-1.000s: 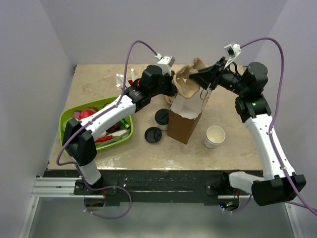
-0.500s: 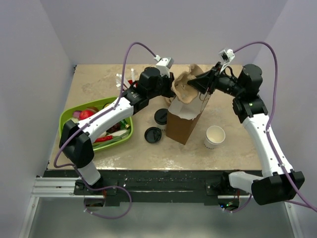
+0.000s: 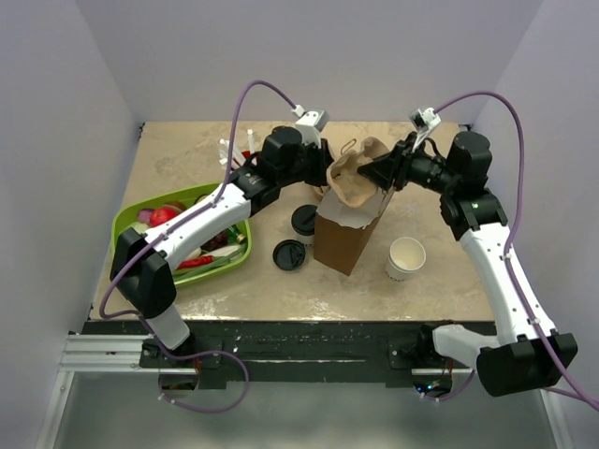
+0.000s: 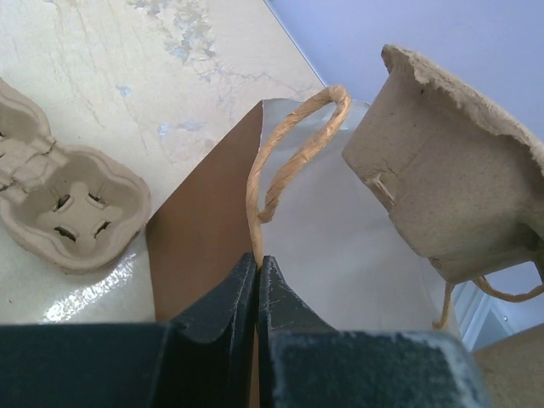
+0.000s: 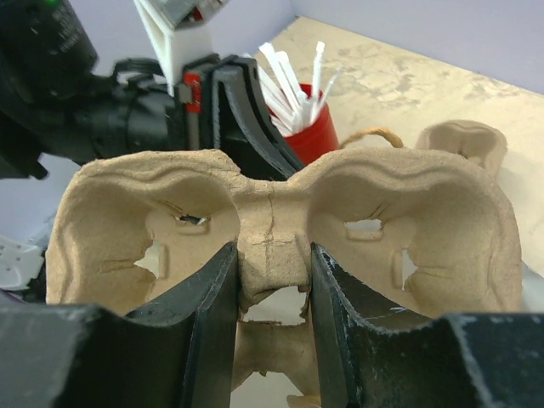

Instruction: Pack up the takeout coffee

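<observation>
The takeout coffee (image 3: 305, 223), a white cup with a black lid, stands on the table just left of the brown paper bag (image 3: 344, 236). My left gripper (image 3: 318, 184) is shut on the bag's rim at the foot of its twine handle (image 4: 289, 144); the left wrist view shows its tip (image 4: 257, 260). My right gripper (image 3: 376, 173) is shut on the middle of a pulp cup carrier (image 5: 272, 229) and holds it tilted over the bag's open mouth. The carrier also shows in the top view (image 3: 354, 176) and in the left wrist view (image 4: 450, 178).
A loose black lid (image 3: 289, 254) lies left of the bag and a lidless white cup (image 3: 406, 257) stands to its right. A green tray (image 3: 128, 227) of food sits at the left. A second carrier (image 4: 68, 204) and a red cup of white stirrers (image 5: 310, 132) are at the back.
My right gripper has carried the cup carrier down, over the bag's mouth. My left gripper has kept its hold on the bag's rim.
</observation>
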Robot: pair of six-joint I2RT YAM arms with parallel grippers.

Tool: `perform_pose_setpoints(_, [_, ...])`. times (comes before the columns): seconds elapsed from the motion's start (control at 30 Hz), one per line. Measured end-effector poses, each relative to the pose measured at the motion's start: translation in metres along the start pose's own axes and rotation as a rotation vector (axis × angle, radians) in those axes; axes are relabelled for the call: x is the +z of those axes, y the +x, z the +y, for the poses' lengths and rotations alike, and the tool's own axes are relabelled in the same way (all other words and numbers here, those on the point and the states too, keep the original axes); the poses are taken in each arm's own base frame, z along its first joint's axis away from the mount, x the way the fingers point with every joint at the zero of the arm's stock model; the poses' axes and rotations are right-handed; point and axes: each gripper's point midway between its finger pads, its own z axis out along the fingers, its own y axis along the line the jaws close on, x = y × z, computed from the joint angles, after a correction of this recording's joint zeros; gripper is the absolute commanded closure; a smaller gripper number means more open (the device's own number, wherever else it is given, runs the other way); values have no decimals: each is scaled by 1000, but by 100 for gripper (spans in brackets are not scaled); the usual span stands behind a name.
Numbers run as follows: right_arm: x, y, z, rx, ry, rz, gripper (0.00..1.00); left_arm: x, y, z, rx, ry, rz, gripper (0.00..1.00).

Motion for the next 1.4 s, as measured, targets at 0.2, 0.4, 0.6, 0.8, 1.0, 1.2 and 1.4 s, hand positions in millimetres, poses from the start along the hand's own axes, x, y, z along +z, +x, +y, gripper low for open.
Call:
perform_pose_setpoints(0.2, [-9,15,-15,-80,86,58,71,-3,3,-7,2,39,21,94])
perform_pose_setpoints(0.4, [-16,36,-31,-180,138,146,72,-4,6,-14,6,75,39,94])
perform_pose_setpoints(0.6, [-16,49,-29,-287,112,205,72,-5,7,-16,11,91,47,95])
perform_pose_setpoints(0.8, [-10,65,-32,-354,103,273,71,-7,10,-21,17,121,67,96])
perform_pose_setpoints(1.0, [-9,66,-42,-362,155,285,71,-8,12,-24,26,140,77,96])
perform_pose_setpoints(1.2, [-5,61,-43,-288,181,273,71,-8,13,-24,26,139,80,97])
perform_pose_setpoints(1.4, [-3,60,-41,-176,206,257,72,-8,12,-22,24,134,80,98])
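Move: The right hand holds the cup carrier above the paper bag, whose mouth lies about 3 cm to its left, 3 cm back and 9 cm below. The lidded coffee stands some 12 cm left and 9 cm back of this hand, the empty white cup about 13 cm right and 17 cm back, both some 30 cm down. The left hand already pinches a bag handle, the mouth about 6 cm to its right, 3 cm back and 5 cm below. Right hand lowers the carrier about 7 cm to the bag mouth, fingers dipping; left hand eases the handle back. ##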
